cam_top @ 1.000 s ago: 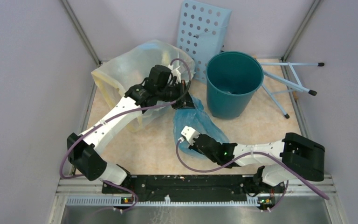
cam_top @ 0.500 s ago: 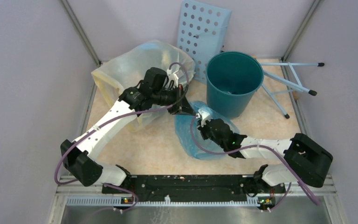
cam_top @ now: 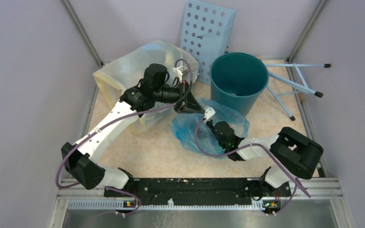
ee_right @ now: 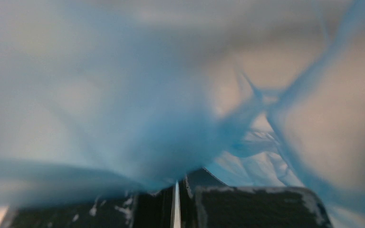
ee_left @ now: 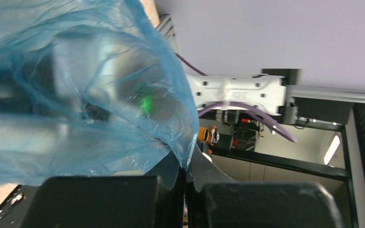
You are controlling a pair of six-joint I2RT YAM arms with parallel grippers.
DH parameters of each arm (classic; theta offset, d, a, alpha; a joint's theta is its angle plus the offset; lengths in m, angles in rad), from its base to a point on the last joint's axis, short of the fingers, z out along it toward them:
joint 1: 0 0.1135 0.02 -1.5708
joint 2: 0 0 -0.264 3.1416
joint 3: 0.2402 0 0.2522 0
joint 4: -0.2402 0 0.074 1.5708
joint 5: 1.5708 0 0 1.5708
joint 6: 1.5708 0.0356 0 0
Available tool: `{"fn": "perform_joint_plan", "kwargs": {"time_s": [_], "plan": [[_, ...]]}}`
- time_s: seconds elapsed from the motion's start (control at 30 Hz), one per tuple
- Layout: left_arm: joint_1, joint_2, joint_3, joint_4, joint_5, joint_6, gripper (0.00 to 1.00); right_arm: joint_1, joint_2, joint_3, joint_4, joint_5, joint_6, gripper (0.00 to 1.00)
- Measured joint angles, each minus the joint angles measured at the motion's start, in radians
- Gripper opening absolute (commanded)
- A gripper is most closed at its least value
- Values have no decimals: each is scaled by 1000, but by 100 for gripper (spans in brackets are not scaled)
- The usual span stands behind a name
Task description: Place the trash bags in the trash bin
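The light-blue trash bag [cam_top: 188, 134] lies crumpled on the floor just in front of the dark-teal trash bin [cam_top: 229, 107], which stands upright. My left gripper [cam_top: 191, 109] is shut on the bag's upper edge; in the left wrist view the film [ee_left: 100, 95] runs down into the pinched fingertips [ee_left: 186, 167]. My right gripper [cam_top: 208, 117] sits among the bag's folds near the bin's base. In the right wrist view blue film [ee_right: 138, 109] drapes over its shut jaws [ee_right: 177, 184] and appears caught between them.
A large whitish translucent bag [cam_top: 133, 66] sits behind the left arm. A pale-blue perforated panel [cam_top: 206, 28] leans on the back wall, and a pale-blue legged frame [cam_top: 294, 81] lies right of the bin.
My right gripper has swung from the near floor up toward the bin, dragging the bag with it and spreading it wider. The left gripper has kept its hold and risen a little.
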Motion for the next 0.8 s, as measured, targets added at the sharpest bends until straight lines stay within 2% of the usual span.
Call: {"fn": "perform_joint_plan", "kwargs": {"time_s": [0.23,0.5,0.63,0.8], "plan": [[19,10,137,121,150,-113,0,6,61,0,-20,-24,29,0],[19,-8,174,239,309,-190,0,6,84,-3,-136,-11,75,0],[19,-48,155,211,309,-161,0,6,-8,-23,-217,18,69,0],[19,-73,140,92,281,-79,0,11,-192,-27,-294,32,35,0]]}}
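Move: The left hand holds the blue trash bag by its rim; most of the film hangs and spreads about 6 cm to its right, 4 cm farther out and some 24 cm below. The trash bin stands roughly 20 cm ahead and 16 cm right of the left hand, the white bag about 20 cm ahead and 25 cm left. For the shut right hand, low among the film, the bag's middle is roughly 2 cm left, level fore and aft, and 4 cm below. Up and back goes the left hand, still pinching the blue bag's rim: some 12 cm of quick lift with about 5 cm towards the base, fingertips tilting up and swinging clockwise, before it sags slightly. The shut right hand, in among the film, dips about 6 cm and climbs back nearly as far, easing a little back and to the right. ##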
